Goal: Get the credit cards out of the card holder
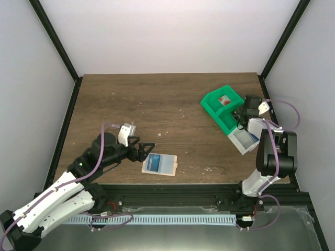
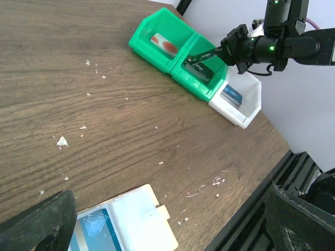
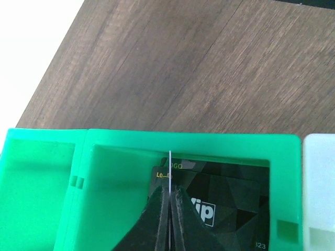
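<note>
The tan card holder [image 1: 166, 166] lies open near the table's front edge, and a blue credit card [image 1: 155, 162] sits in its left pocket. My left gripper [image 1: 148, 148] hovers just left of it, open; in the left wrist view the card holder [image 2: 138, 219] lies between the wide-apart fingers. My right gripper [image 1: 242, 116] is shut on a dark credit card [image 2: 200, 56] over the green tray's middle compartment. In the right wrist view that card shows edge-on [image 3: 170, 159] between the closed fingertips [image 3: 170, 191]. Other dark cards [image 3: 230, 198] lie flat in the compartment below.
The green-and-white compartment tray [image 1: 215, 98] stands at the right back. Its far green compartment holds a red-marked card [image 2: 162, 43], and its white compartment [image 2: 251, 97] holds a blue card [image 2: 231, 95]. Small white crumbs dot the wood. A black rail runs along the near edge.
</note>
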Robot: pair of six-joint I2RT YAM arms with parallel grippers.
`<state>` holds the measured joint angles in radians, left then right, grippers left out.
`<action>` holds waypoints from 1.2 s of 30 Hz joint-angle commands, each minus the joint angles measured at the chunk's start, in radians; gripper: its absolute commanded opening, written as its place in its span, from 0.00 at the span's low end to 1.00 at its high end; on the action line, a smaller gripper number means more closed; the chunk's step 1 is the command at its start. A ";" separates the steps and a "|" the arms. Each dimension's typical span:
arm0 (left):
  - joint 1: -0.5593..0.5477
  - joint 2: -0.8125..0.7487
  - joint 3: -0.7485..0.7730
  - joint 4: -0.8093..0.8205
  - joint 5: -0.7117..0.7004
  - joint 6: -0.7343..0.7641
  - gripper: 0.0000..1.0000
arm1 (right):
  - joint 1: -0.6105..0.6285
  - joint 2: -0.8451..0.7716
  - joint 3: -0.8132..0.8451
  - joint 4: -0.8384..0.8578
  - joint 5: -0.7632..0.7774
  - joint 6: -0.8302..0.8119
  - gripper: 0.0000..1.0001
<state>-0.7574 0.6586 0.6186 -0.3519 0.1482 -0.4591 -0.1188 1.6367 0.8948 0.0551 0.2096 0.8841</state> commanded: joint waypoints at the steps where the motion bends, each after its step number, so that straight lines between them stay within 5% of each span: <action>1: -0.001 -0.011 -0.008 0.013 0.014 0.017 1.00 | -0.013 -0.032 0.017 -0.017 0.046 0.024 0.01; 17: -0.002 -0.002 -0.009 0.020 0.044 0.029 1.00 | -0.024 0.025 -0.020 0.124 0.010 0.038 0.03; 36: -0.002 -0.022 -0.011 0.019 0.014 0.027 1.00 | -0.024 0.033 0.120 -0.214 0.051 0.153 0.30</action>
<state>-0.7574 0.6453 0.6186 -0.3458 0.1684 -0.4416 -0.1295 1.7027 0.9760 -0.0425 0.2138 1.0035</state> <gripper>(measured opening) 0.997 0.271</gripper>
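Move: The right hand holds a black card on edge. The green box's middle compartment, with black cards on its floor, lies some 2 cm ahead of the right hand and 5 cm below. The red-card compartment is about 10 cm ahead and 7 cm to the left of this hand, the white compartment roughly 7 cm back and 6 cm to its right. From the left hand, the middle compartment is about 27 cm ahead, 40 cm right and 19 cm below. Keep the right gripper shut on the black card and ease it up a touch, then lower it about 2 cm from there towards the cards in the middle compartment, tipping its left side up slightly and turning a little clockwise. As it sinks, part the fingers by about a quarter of their range to loosen the pinch, with the card still between them. ##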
